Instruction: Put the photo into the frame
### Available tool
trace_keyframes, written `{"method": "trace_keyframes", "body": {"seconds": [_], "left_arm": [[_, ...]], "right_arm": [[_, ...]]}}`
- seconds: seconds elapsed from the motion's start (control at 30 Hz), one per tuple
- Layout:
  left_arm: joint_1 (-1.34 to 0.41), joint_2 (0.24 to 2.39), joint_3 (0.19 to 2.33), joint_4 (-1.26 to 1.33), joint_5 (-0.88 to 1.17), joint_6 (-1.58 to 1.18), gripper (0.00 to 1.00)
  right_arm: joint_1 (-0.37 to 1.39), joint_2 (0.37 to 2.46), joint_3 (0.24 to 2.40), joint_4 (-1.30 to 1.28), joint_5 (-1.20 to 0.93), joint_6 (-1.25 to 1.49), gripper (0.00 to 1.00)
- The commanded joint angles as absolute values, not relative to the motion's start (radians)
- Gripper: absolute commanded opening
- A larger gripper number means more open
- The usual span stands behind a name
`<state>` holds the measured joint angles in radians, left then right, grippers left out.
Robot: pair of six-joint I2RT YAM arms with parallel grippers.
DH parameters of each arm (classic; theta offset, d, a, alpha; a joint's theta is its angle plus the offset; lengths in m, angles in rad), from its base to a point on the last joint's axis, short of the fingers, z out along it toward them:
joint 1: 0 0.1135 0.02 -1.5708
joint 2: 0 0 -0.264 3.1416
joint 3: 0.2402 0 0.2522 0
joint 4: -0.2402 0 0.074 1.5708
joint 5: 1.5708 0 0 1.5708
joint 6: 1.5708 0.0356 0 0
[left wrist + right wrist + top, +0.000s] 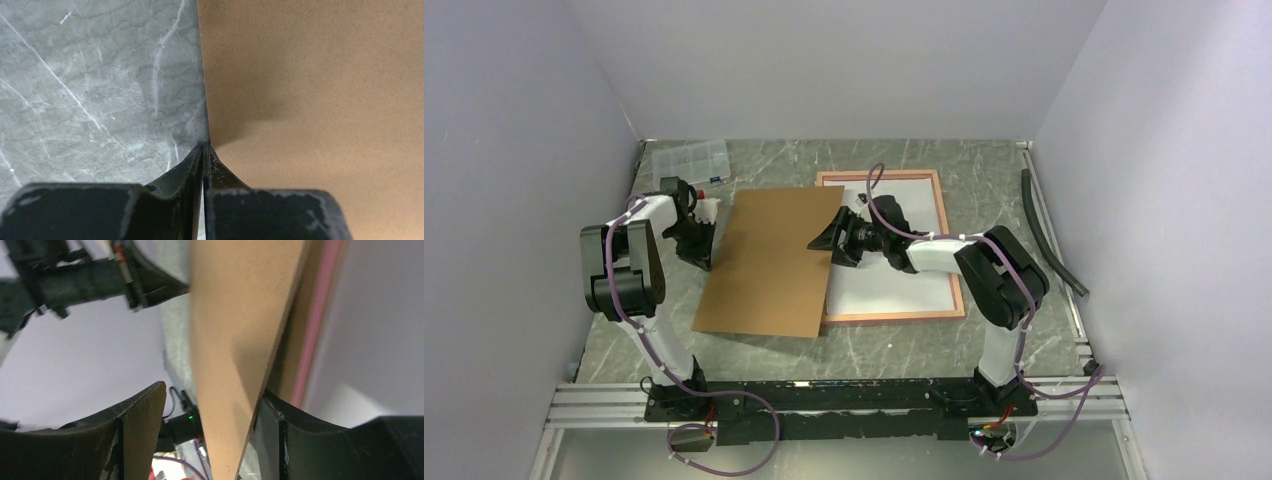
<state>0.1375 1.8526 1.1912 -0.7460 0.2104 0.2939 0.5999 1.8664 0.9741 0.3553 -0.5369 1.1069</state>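
Observation:
The frame lies flat at the back right, its pink-tan border around a white sheet, the photo with its plain back up. A brown backing board is tilted over the frame's left side. My left gripper is shut beside the board's left edge; in the left wrist view the closed fingertips rest against that edge. My right gripper is open at the board's right edge. In the right wrist view the gripper has the board between its jaws, beside the frame's pink strip.
A clear plastic compartment box sits at the back left. A black hose lies along the right wall. A metal rail with the arm bases runs along the near edge. Walls close in on three sides.

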Motion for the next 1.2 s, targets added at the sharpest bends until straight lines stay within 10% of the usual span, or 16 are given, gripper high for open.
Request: {"method": "trace_keyframes", "body": {"seconds": [0.0, 0.27, 0.53, 0.6, 0.7, 1.17], "left_arm": [[0.111, 1.915, 1.155, -0.676, 0.287, 0.304, 0.11], [0.112, 1.864, 1.176, -0.705, 0.280, 0.314, 0.10], [0.114, 1.632, 1.204, -0.708, 0.311, 0.356, 0.18], [0.114, 1.556, 1.214, -0.720, 0.347, 0.386, 0.33], [0.114, 1.431, 1.236, -0.769, 0.419, 0.468, 0.93], [0.112, 0.910, 1.251, -1.266, 0.630, 1.282, 0.95]], "right_arm": [[0.649, 1.806, 0.944, 0.762, -0.663, 1.230, 0.65], [0.666, 1.755, 0.969, 0.615, -0.619, 1.152, 0.54], [0.667, 1.737, 1.033, 0.346, -0.549, 1.127, 0.14], [0.667, 1.745, 1.047, 0.323, -0.543, 1.144, 0.04], [0.667, 1.742, 1.068, 0.294, -0.538, 1.174, 0.00], [0.639, 1.738, 1.299, 0.289, -0.614, 1.525, 0.00]]}}
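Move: The right gripper's open fingers already straddle the cardboard's raised right edge. The cardboard's middle lies about 11 cm to this hand's left, level with it front to back and some 4 cm lower. The frame's middle is about 15 cm right, 5 cm ahead and 8 cm down. The left fingertips stand at its left edge, with its middle about 14 cm right, 1 cm ahead and 3 cm higher; the clear box is 22 cm ahead and 3 cm left of that hand. Bring the right gripper up and left with a little draw back, shut its fingers to pinch the cardboard's right edge, then carry on upward and slightly forward, ending about 11 cm higher. Meanwhile take the left gripper off the left edge: raise it some 25 cm, then back as well, opening it wide and swinging its fingers from straight down to slant forward and right. ##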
